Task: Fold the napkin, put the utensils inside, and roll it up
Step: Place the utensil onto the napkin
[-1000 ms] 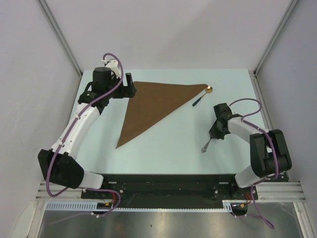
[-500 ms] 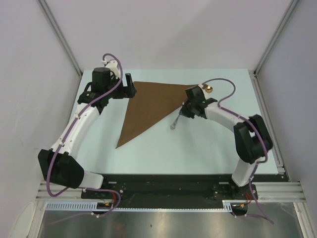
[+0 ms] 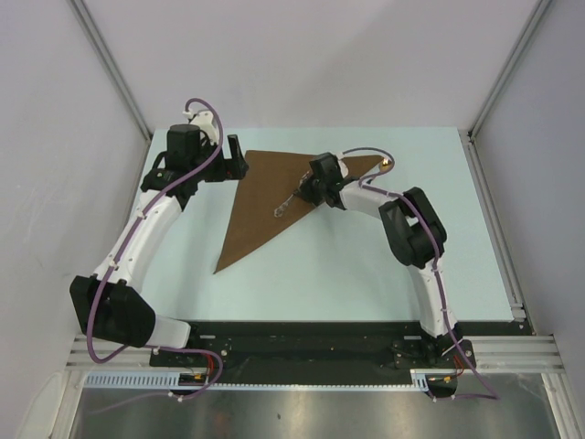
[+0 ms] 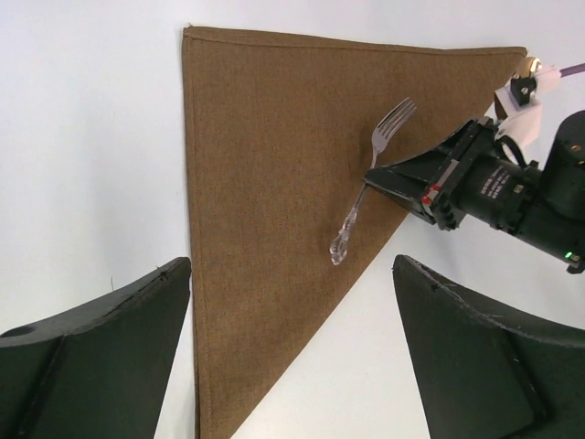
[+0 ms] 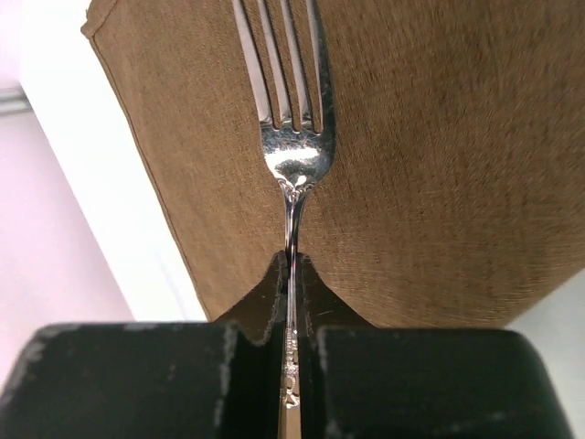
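Note:
The brown napkin (image 3: 260,197) lies folded into a triangle on the table, and also shows in the left wrist view (image 4: 265,137) and the right wrist view (image 5: 439,183). My right gripper (image 3: 306,190) (image 5: 290,261) is shut on the silver fork (image 3: 288,203) (image 5: 294,155) at its neck and holds it over the napkin's middle, handle towards the near left. The fork (image 4: 366,183) also shows in the left wrist view. My left gripper (image 3: 239,162) (image 4: 291,265) is open and empty at the napkin's far left corner. The dark-handled utensil is mostly hidden by the right arm; only its gold tip (image 3: 388,165) shows.
The pale blue table (image 3: 366,265) is walled by white panels and metal posts at the back and sides. The right arm (image 3: 411,229) stretches across the right half of the table. The arm bases sit at the near edge.
My right gripper carried the fork from the right side of the table leftwards to over the napkin. The left arm has hardly moved.

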`<state>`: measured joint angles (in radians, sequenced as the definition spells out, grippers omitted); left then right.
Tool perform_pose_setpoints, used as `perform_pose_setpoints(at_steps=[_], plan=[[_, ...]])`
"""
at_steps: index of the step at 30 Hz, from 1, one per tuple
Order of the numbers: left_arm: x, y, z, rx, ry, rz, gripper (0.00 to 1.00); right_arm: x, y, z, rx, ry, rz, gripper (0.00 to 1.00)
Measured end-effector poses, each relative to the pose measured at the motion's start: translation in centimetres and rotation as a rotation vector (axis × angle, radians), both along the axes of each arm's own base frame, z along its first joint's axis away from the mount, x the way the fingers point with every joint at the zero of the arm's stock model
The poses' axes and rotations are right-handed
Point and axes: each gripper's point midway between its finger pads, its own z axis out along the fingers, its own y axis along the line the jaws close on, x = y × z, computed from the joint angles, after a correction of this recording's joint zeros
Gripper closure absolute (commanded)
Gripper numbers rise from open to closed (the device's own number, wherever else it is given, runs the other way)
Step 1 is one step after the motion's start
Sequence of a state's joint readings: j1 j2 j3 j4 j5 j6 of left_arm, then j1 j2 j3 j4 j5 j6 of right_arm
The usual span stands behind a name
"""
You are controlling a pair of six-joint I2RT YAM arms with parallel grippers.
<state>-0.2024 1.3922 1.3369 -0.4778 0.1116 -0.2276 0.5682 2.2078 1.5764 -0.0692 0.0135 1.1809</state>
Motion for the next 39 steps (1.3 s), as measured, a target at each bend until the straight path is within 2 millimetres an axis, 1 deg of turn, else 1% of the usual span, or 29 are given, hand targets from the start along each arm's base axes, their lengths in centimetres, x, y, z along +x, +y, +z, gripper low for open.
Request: perform_pose_setpoints(at_steps=[3,6,10,14,18,23,27,28,29,30,32,33,35,36,39], plan=[[0.0,0.0,0.0,0.0,0.0,0.0,0.04,-0.1,0.7,-0.3,0.021,0.011,-0.037,1.0],[0.0,0.0,0.0,0.0,0.0,0.0,0.04,0.1,1.0,-0.1,0.032,0.001,-0.074,1.0],[0.0,0.0,0.0,-0.001,0.0,0.0,0.04,0.3,1.1,0.0,0.029,-0.004,-0.121,1.0],[0.0,0.1,0.0,-0.001,0.0,0.001,0.04,0.7,0.6,-0.2,0.02,0.004,-0.173,1.0],[0.0,0.0,0.0,-0.001,0.0,0.001,0.04,0.8,0.1,-1.1,-0.001,0.023,-0.209,1.0],[0.0,0.1,0.0,-0.002,0.0,0.001,0.04,1.2,0.1,-2.6,-0.019,0.046,-0.223,1.0],[0.0,0.0,0.0,-0.006,0.001,0.001,0.04,1.5,0.3,-2.5,-0.016,0.049,-0.227,1.0],[0.0,0.0,0.0,-0.009,0.002,0.001,0.04,1.5,0.3,-2.4,-0.014,0.049,-0.229,0.98],[0.0,0.0,0.0,-0.011,0.003,0.001,0.04,1.5,0.3,-2.4,-0.013,0.05,-0.229,0.94],[0.0,0.0,0.0,-0.011,0.003,0.0,0.04,1.6,0.4,-2.5,-0.013,0.05,-0.229,0.84],[0.0,0.0,0.0,-0.015,0.004,-0.002,0.04,1.6,0.4,-2.6,-0.011,0.052,-0.231,0.68],[0.0,0.0,0.0,-0.016,0.004,-0.003,0.04,1.6,0.5,-2.6,-0.008,0.052,-0.229,0.54],[0.0,0.1,0.1,-0.019,0.004,-0.004,0.02,1.8,0.6,-2.3,0.002,0.046,-0.23,0.52],[0.0,0.1,0.1,-0.019,0.005,-0.003,0.02,2.1,0.9,-1.7,0.014,0.029,-0.224,0.5],[0.1,0.2,0.1,-0.02,0.004,0.0,0.0,2.5,1.3,-0.9,0.01,0.005,-0.203,0.5]])
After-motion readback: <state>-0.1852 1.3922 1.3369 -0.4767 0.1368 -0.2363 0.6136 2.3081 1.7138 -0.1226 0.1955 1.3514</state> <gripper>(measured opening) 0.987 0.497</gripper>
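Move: Just under the closed right fingers, which still hold the fork, lies the napkin spot it goes to: about 1 cm ahead, 1 cm left and 4 cm below. From that hand the spoon's middle is roughly 22 cm right and 5 cm ahead, the napkin's far left corner 14 cm ahead and 18 cm left, its near tip 24 cm back and 24 cm left, all at table level. From the left hand, the spot is some 9 cm ahead, 18 cm right and 24 cm down. Turning the held fork some 15 degrees clockwise while edging barely forward, the right hand then sinks about 2.5 cm to the napkin and pauses there. Its fingers open to roughly half and let go of the fork, and at once it starts rising, 1.5 cm up with a slight drift forward and left. ##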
